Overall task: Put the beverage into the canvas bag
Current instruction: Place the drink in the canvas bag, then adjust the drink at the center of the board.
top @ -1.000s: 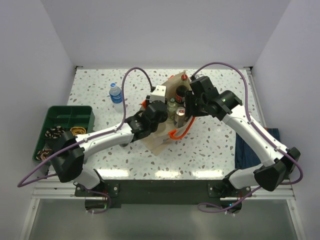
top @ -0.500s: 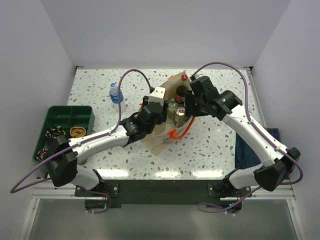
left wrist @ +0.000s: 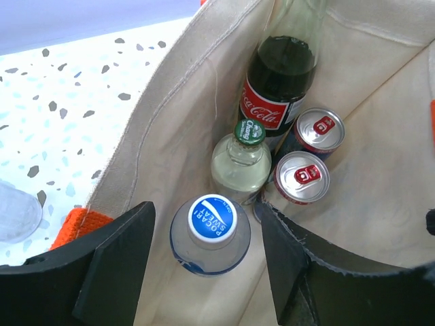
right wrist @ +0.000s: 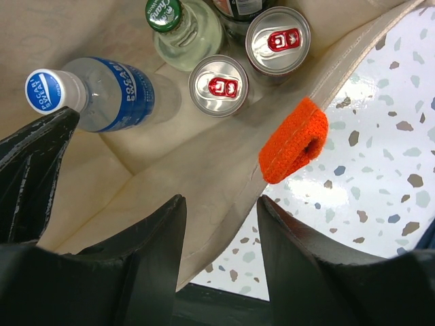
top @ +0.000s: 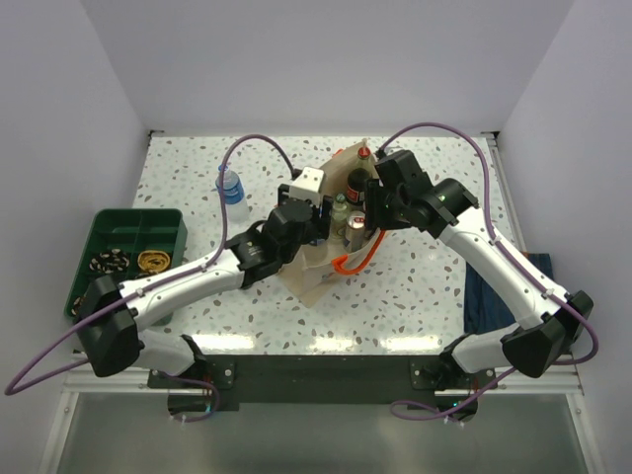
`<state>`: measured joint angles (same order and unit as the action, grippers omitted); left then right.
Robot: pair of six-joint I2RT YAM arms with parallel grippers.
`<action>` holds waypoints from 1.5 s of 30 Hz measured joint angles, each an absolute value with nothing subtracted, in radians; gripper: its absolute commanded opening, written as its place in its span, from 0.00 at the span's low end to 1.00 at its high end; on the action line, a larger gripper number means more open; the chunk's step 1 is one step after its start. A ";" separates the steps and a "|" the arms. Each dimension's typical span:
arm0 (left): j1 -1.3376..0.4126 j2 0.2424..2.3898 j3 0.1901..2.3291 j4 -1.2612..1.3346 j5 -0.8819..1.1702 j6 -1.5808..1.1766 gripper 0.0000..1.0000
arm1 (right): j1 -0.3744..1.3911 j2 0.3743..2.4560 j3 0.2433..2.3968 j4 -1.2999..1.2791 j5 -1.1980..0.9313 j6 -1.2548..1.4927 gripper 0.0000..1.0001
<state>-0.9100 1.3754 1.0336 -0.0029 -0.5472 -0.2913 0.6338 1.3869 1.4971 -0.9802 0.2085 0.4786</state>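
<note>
The beige canvas bag (top: 318, 278) with orange handles (top: 348, 263) stands open mid-table. Inside it a blue-capped Pocari Sweat bottle (left wrist: 212, 224) stands upright beside a green-capped bottle (left wrist: 239, 159), a Coca-Cola bottle (left wrist: 277, 88) and two cans (left wrist: 302, 178). My left gripper (left wrist: 207, 227) hangs over the bag's mouth, open, its fingers either side of the Pocari bottle (right wrist: 102, 92) with a gap on each side. My right gripper (right wrist: 221, 234) is open astride the bag's rim (right wrist: 234, 204), one finger inside and one outside, near the orange tab (right wrist: 293, 141).
A clear water bottle (top: 229, 185) stands on the table left of the bag. A green compartment tray (top: 133, 242) with small items sits at the left edge. A dark blue cloth (top: 491, 291) lies at the right edge.
My left gripper's jaws have spread apart and let go of the Pocari bottle, which stays in the bag. The left arm has shifted slightly back. The right arm has not moved.
</note>
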 measured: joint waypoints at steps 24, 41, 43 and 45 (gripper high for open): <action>-0.847 1.278 1.348 -0.278 -0.595 -0.345 0.70 | 0.634 1.387 1.611 -1.056 0.228 0.478 0.51; -0.425 1.348 1.441 -0.592 -0.449 -0.510 0.71 | 0.634 1.388 1.680 -1.068 0.245 0.473 0.52; -0.378 1.380 1.448 -0.619 -0.422 -0.513 0.72 | 0.634 1.388 1.681 -1.070 0.245 0.472 0.52; -0.344 1.411 1.455 -0.642 -0.397 -0.513 0.72 | 0.634 1.388 1.681 -1.070 0.245 0.471 0.52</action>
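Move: The left hand stands open just over the bottle already set in the bag, whose middle is about 2 cm ahead and 11 cm below. Its next drink, the blue-capped bottle on the table, is roughly 23 cm to its left, 11 cm ahead and 11 cm lower. Between them the bag's orange rim tab lies some 8 cm left and 1 cm ahead; the golden can is about 21 cm left, 5 cm back. From the right hand the table bottle is about 34 cm left, 12 cm ahead. The left hand, fingers staying open, first climbs almost straight up some 12 cm away from the bottle in the bag, then swings left about 20 cm and 7 cm forward over the bag's left rim towards the bottle on the table, dipping about 8 cm from its high point near the end while the wrist turns some 30 degrees counter-clockwise and tips down. Meanwhile the right hand rises about 5 cm over the bag's right rim, its opening unchanged. ##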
